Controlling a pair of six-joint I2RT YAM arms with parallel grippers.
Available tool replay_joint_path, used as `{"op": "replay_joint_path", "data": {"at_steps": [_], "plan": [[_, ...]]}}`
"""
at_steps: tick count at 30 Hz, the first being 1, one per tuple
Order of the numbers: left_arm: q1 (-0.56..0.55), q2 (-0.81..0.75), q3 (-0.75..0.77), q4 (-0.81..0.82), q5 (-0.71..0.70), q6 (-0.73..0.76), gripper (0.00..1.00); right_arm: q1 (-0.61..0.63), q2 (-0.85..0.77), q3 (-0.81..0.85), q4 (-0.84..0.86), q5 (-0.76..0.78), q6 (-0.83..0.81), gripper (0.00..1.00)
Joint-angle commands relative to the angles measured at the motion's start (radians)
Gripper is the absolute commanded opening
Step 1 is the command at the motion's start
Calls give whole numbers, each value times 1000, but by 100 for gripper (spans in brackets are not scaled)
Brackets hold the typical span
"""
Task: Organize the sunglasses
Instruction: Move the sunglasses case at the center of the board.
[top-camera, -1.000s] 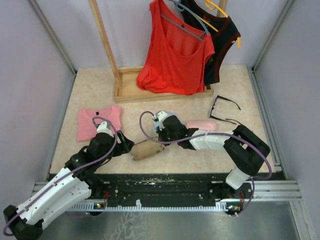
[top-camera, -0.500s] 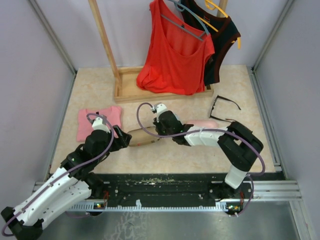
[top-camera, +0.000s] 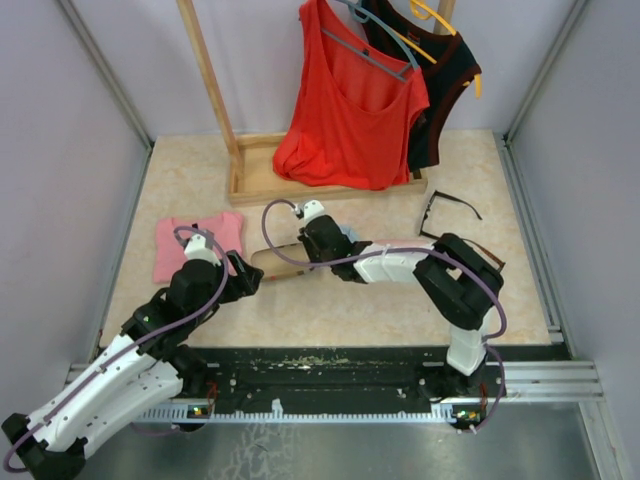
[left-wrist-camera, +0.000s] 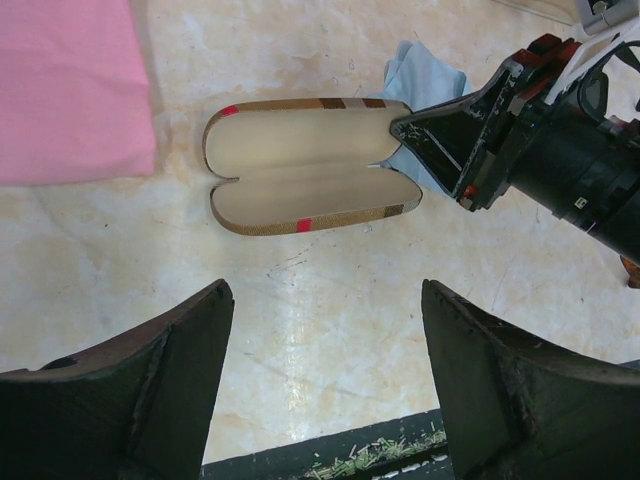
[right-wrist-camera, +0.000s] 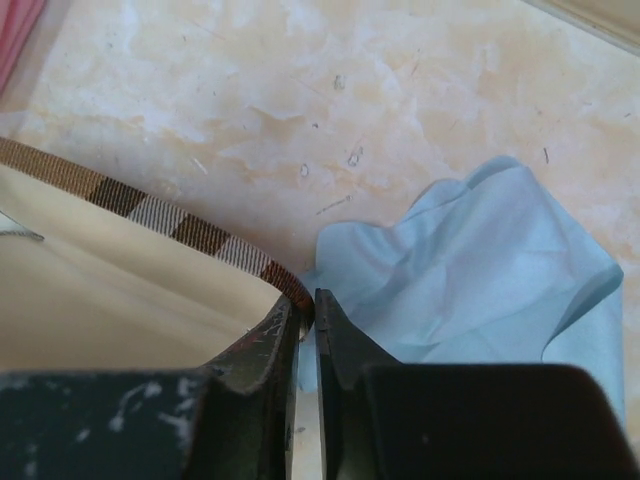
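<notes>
The black-framed sunglasses (top-camera: 447, 210) lie unfolded at the back right, far from both grippers. A thin reddish-brown arm of the same pair (top-camera: 492, 256) peeks out beside the right arm's elbow. My right gripper (right-wrist-camera: 308, 305) is shut on the rim of the brown plaid case (right-wrist-camera: 140, 205), pinching the right end of one half. The case (left-wrist-camera: 310, 165) lies flat and wide open, its cream lining up and nothing inside. My left gripper (left-wrist-camera: 325, 290) hangs open over bare table just in front of the case (top-camera: 270, 265), touching nothing.
A crumpled light blue cloth (right-wrist-camera: 470, 270) lies right behind the case's gripped end. A folded pink shirt (top-camera: 195, 245) sits to the left. At the back stands a wooden rack base (top-camera: 260, 185) with a red top (top-camera: 350, 110) and a dark one hanging. The black table edge (left-wrist-camera: 330, 465) is close below.
My right gripper has dragged the plaid case away from the near edge, back and to the left. The left gripper has drawn back slightly and stays open.
</notes>
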Motion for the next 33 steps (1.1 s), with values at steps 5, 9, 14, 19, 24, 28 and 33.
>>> {"op": "replay_joint_path", "data": {"at_steps": [5,9,14,19,24,28,33], "plan": [[-4,-15,17,-11,-15,13,83,-11,-22,31,78,-15,-15,42],[-4,-22,16,-16,-21,12,84,-15,-100,-3,70,-14,-15,46],[-4,-23,8,-2,-17,11,84,-23,-233,-46,7,137,48,45],[-4,-19,-5,12,-2,8,85,-44,-221,13,-211,282,219,40],[-4,-22,-12,12,9,9,85,-54,-98,110,-311,266,278,40],[-4,-38,-12,-2,2,9,85,-54,-31,166,-320,220,286,42],[-4,-55,-18,-13,1,5,85,-55,40,231,-344,176,284,44]]}}
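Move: The right hand is closed on the far right-hand corner of the open sunglasses case, whose middle lies about 6 cm to its left, 3 cm back and 2 cm below. The blue cloth's middle is roughly 5 cm to this hand's right, 2 cm farther out and 3 cm below; the pink case is some 22 cm to its right, level with it. From the idle left hand the cloth lies about 12 cm ahead, 20 cm to the right and 14 cm below. The right hand opens its fingers to not quite half, lets go of the sunglasses case's corner and lifts clear, rising some 7 cm as it swings to the right. It then sinks nearly as far again, ending about 5 cm right and 2 cm forward of where it began, wrist turned some 20 degrees clockwise, with the parted fingertips over the blue cloth just beside the case's right end. ##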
